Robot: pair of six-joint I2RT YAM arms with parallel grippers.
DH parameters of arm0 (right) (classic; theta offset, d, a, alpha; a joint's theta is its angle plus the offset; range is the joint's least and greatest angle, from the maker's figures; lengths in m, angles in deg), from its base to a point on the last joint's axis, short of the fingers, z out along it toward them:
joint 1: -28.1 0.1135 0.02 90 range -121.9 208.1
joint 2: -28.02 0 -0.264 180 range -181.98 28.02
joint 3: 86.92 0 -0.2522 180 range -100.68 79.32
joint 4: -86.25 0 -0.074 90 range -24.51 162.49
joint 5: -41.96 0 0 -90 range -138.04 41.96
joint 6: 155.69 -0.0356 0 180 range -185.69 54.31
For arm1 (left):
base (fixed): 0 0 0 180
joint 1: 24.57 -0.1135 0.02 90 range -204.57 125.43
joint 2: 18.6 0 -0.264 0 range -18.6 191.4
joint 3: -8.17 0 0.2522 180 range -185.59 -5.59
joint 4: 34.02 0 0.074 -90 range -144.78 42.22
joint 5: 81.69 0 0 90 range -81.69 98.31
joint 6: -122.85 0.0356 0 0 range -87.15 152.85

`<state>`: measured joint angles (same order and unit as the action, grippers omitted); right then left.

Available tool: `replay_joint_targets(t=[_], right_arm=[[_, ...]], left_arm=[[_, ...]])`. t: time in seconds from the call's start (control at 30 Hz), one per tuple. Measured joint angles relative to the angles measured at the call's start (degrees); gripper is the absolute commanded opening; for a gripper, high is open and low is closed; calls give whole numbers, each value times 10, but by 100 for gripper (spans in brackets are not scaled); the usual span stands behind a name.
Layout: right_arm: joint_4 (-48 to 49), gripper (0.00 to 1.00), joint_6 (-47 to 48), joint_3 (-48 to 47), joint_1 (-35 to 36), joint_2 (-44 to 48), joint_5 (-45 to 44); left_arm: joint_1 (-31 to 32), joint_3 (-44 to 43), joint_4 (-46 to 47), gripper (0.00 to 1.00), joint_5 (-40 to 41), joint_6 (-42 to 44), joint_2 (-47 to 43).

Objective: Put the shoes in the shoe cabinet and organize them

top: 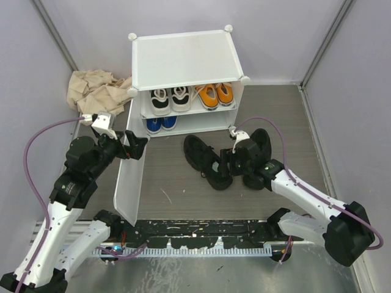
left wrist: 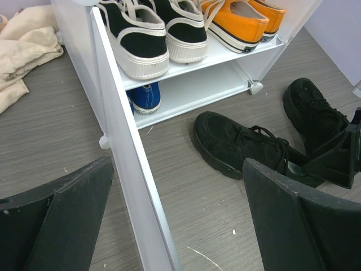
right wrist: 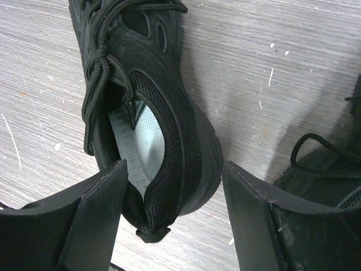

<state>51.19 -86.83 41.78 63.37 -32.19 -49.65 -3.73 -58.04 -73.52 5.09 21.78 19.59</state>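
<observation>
The white shoe cabinet (top: 183, 58) stands at the back with its door (top: 130, 183) swung open toward me. A white-and-black pair (top: 170, 99) and an orange pair (top: 215, 94) sit on its upper shelf, and a blue pair (top: 162, 123) sits below. Two black shoes lie on the floor in front, one (top: 201, 160) at the centre and one (top: 259, 143) to its right. My right gripper (right wrist: 175, 166) is open and straddles the heel of the centre black shoe (right wrist: 163, 101). My left gripper (left wrist: 177, 164) is open with the door's edge (left wrist: 127, 169) passing between its fingers, untouched.
A crumpled beige cloth (top: 95, 90) lies left of the cabinet against the wall. Grey walls close in the left, right and back. The open door stands between my left arm and the black shoes.
</observation>
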Motion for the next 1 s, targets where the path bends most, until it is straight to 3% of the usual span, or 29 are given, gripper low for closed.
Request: replay_joint_targets(t=[0.2, 0.3, 0.37, 0.43, 0.53, 0.8, 1.0], right_arm=[[82, 69, 7, 32, 3, -37, 2], [138, 60, -2, 49, 12, -78, -11], [163, 45, -12, 51, 30, -110, -36], [171, 17, -19, 45, 51, -127, -76], [170, 1, -53, 37, 87, -138, -129], [124, 1, -163, 17, 106, -147, -226], [103, 1, -183, -100, 106, -273, -272]], left_arm=[[0, 0, 0, 98, 4, 0, 0], [0, 0, 0, 98, 4, 0, 1], [0, 0, 0, 98, 5, 0, 1], [0, 0, 0, 98, 5, 0, 1], [0, 0, 0, 98, 6, 0, 1], [0, 0, 0, 98, 7, 0, 1], [0, 0, 0, 98, 9, 1, 2]])
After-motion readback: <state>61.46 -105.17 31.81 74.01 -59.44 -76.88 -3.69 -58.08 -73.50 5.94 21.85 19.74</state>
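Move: The black shoe I'm going for, lying at a slant with its heel nearest me, has its middle about 7 cm ahead, 6 cm left and 7 cm below my right hand. The other black shoe lies about 7 cm ahead and 15 cm to the right. The free lower shelf is roughly 21 cm ahead and 9 cm left, the blue shoes some 23 cm ahead and 25 cm left. From my left hand, the slanted shoe is about 27 cm right, 6 cm ahead and 27 cm lower. I sink my right hand about 5 cm, easing forward and left onto the slanted shoe's heel end, and close the fingers to pinch the right side of its collar. Keeping that grip at the same height, I twist some 20 degrees clockwise and then push forward and slightly left about 5 cm towards the cabinet. ##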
